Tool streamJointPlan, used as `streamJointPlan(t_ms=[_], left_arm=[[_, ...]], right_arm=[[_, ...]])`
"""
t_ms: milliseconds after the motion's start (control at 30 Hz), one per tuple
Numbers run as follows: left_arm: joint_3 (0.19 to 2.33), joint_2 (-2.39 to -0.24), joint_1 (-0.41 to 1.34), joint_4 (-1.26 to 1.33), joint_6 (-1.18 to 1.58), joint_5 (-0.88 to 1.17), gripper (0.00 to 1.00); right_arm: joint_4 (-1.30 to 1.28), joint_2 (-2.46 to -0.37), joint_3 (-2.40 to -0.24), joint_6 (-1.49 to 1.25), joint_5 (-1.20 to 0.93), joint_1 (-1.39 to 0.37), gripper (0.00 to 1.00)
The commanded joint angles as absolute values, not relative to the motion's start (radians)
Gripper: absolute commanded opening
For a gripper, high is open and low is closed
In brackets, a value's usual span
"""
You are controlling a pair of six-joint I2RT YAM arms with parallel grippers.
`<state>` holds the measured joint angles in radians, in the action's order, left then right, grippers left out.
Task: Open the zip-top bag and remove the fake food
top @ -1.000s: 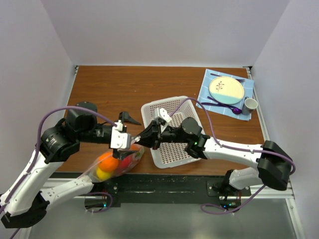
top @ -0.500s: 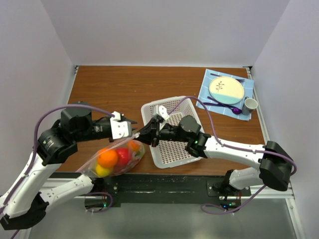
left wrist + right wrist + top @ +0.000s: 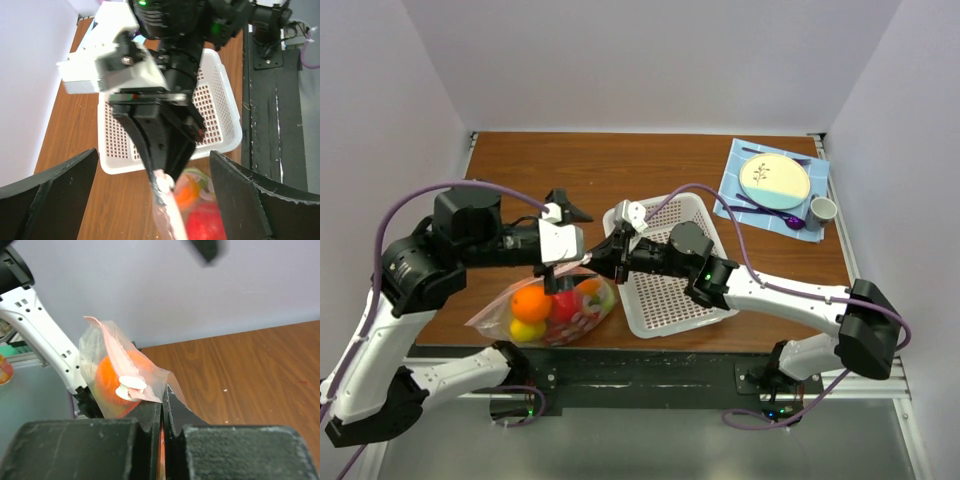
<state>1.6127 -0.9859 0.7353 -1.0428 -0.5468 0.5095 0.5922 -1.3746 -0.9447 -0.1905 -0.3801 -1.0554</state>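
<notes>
The clear zip-top bag (image 3: 542, 310) lies at the near table edge with its pink zip strip (image 3: 171, 216) raised. Inside it the fake food shows: an orange (image 3: 532, 303), a red apple (image 3: 564, 306), and a yellow piece (image 3: 525, 330). My right gripper (image 3: 604, 262) is shut on the bag's top corner (image 3: 162, 402), right beside the white slider (image 3: 131, 386). My left gripper (image 3: 572, 246) hangs wide open just above the bag. Its fingers (image 3: 50, 197) stand either side of the slider (image 3: 164, 183) without touching it.
A white perforated basket (image 3: 672, 285) sits under my right arm, right of the bag. At the far right corner a blue cloth (image 3: 738, 170) carries a cream-and-blue plate (image 3: 775, 180), a cup (image 3: 822, 210) and a purple spoon (image 3: 792, 222).
My left gripper stayed wide open and rose toward the far side. The right gripper kept its hold and shifted slightly left; the bag's top lifted.
</notes>
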Motion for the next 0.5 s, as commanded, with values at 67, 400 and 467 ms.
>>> streamJointPlan(t_ms=[67, 400, 467], left_arm=[[1.562, -0.947, 0.736, -1.169, -0.618, 0.460, 0.95], [1.442, -0.950, 0.736, -0.994, -0.623, 0.307, 0.76], [1.445, -0.953, 0.736, -0.971, -0.623, 0.287, 0.75]], right_arm=[[0.617, -1.373, -1.031, -0.167, -0.334, -1.039, 0.00], [0.629, -1.374, -1.023, -0.202, -0.362, -1.038, 0.00], [0.629, -1.370, -1.017, -0.202, -0.367, -1.039, 0.00]])
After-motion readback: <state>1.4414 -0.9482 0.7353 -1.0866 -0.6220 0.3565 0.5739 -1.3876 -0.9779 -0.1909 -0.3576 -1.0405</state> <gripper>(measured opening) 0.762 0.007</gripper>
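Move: Below the left hand, about 9 cm down, 2 cm ahead and 1 cm to its right, sits the bag's white zip slider. The red food in the bag is some 17 cm below this hand, 6 cm left and 4 cm back; the orange is 12 cm left at the same depth and setback. The white basket is roughly 37 cm below, 19 cm right and 12 cm ahead. From the right hand the slider lies about 4 cm to the left, nearly level. Sinking almost 7 cm towards the zip slider, the left hand drifts about 2 cm left, dips slightly back and then eases forward, so its fingers come down either side of the slider. The fingers tip some 10 degrees further down and close by about a quarter, without visible contact. The right fingers keep their pinch on the zip edge, carrying it about 1 cm forward before holding still. ##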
